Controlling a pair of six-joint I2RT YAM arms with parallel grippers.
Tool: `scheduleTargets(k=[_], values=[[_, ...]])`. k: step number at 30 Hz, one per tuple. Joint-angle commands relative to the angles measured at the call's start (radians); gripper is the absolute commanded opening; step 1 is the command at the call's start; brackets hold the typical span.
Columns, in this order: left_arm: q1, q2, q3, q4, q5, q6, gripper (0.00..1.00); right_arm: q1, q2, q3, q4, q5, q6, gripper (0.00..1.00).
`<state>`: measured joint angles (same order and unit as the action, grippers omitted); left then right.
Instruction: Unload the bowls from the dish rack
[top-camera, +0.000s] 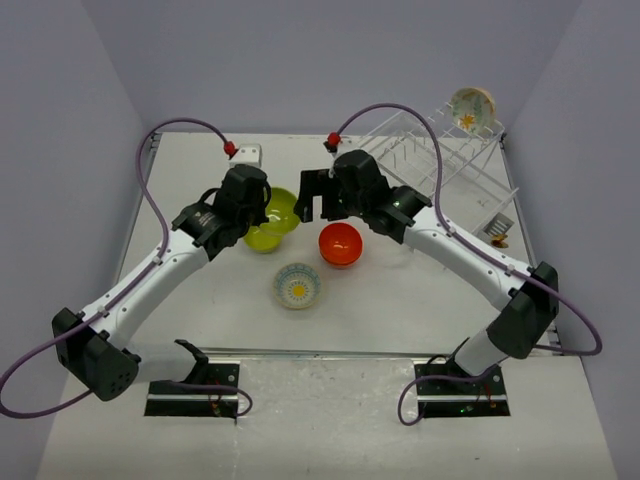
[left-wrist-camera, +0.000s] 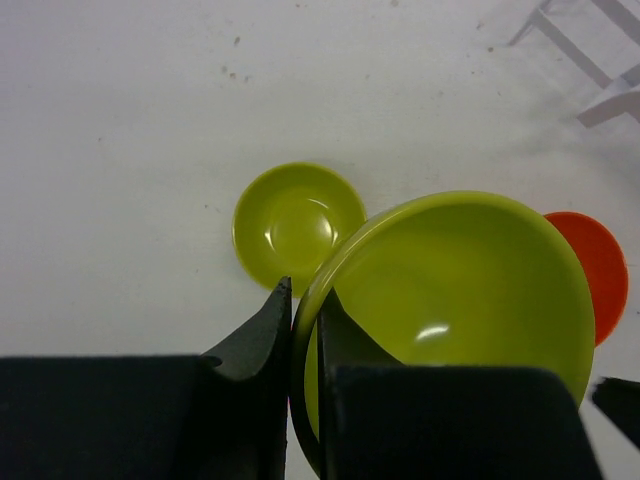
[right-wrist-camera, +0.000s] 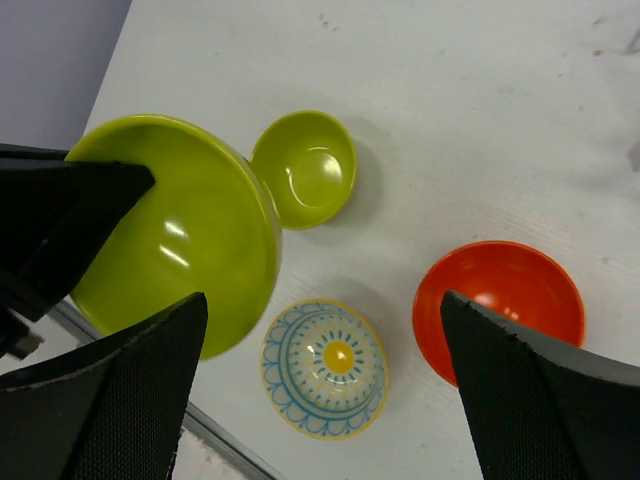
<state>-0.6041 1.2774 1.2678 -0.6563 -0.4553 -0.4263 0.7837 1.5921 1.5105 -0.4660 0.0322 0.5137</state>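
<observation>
My left gripper (left-wrist-camera: 305, 292) is shut on the rim of a yellow-green bowl (left-wrist-camera: 460, 290), holding it above the table; from above, this bowl (top-camera: 283, 208) hangs just beside the gripper (top-camera: 258, 205). A second yellow-green bowl (top-camera: 262, 240) sits on the table below it, with two orange-red bowls (top-camera: 340, 243) and a cream patterned bowl (top-camera: 298, 285) nearby. My right gripper (right-wrist-camera: 322, 298) is open and empty, next to the held bowl (right-wrist-camera: 180, 240). The white wire dish rack (top-camera: 440, 165) stands at the back right with a cream flower bowl (top-camera: 472, 108) at its top.
The four bowls on the table lie close together between the arms: yellow-green (right-wrist-camera: 305, 168), patterned (right-wrist-camera: 325, 368), and two orange-red (right-wrist-camera: 500, 300) ones, stacked. A metal strip (top-camera: 360, 352) marks the table's near edge. Purple cables loop over both arms. Grey walls enclose the table.
</observation>
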Motion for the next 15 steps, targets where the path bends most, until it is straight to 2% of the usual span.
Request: scheduleTargets(k=[1, 4, 6, 9, 13, 15], values=[[0.039, -0.012, -0.041, 0.086, -0.08, -0.09, 0.0, -0.009, -0.119, -0.019, -0.029, 0.173, -0.02, 0.99], [0.127, -0.019, -0.093, 0.156, -0.001, -0.138, 0.0, -0.053, -0.222, -0.11, -0.025, 0.163, -0.021, 0.99], [0.194, -0.024, -0.152, 0.234, 0.104, -0.163, 0.0, -0.095, -0.317, -0.203, 0.003, 0.043, -0.02, 0.99], [0.259, -0.012, -0.211, 0.285, 0.131, -0.195, 0.0, -0.119, -0.42, -0.329, 0.069, -0.027, -0.026, 0.99], [0.371, 0.051, -0.278, 0.368, 0.344, -0.2, 0.0, -0.139, -0.575, -0.427, 0.087, -0.1, -0.05, 0.99], [0.391, 0.071, -0.294, 0.399, 0.362, -0.197, 0.0, -0.144, -0.628, -0.47, 0.144, -0.168, -0.07, 0.99]])
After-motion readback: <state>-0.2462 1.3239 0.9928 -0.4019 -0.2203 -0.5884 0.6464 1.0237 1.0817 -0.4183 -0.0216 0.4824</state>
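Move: Beneath the left hand, about 21 cm down, 3 cm ahead and 2 cm left, stands the lime bowl on the table. At that depth the red bowls lie 17 cm to the hand's right and 1 cm ahead, and the patterned bowl on the table 7 cm right and 10 cm back. From the empty right hand, the patterned bowl left in the rack is some 23 cm ahead, 39 cm right and 6 cm lower. Lowering the second lime bowl, still pinched by its rim, the left hand sinks about 9 cm while swinging 8 cm left and a little forward, turning some 15 degrees counter-clockwise with its left side dipping, to bring it over the lime bowl on the table. The right hand, already open, withdraws from the held bowl to the right, then also back, rising slightly. ##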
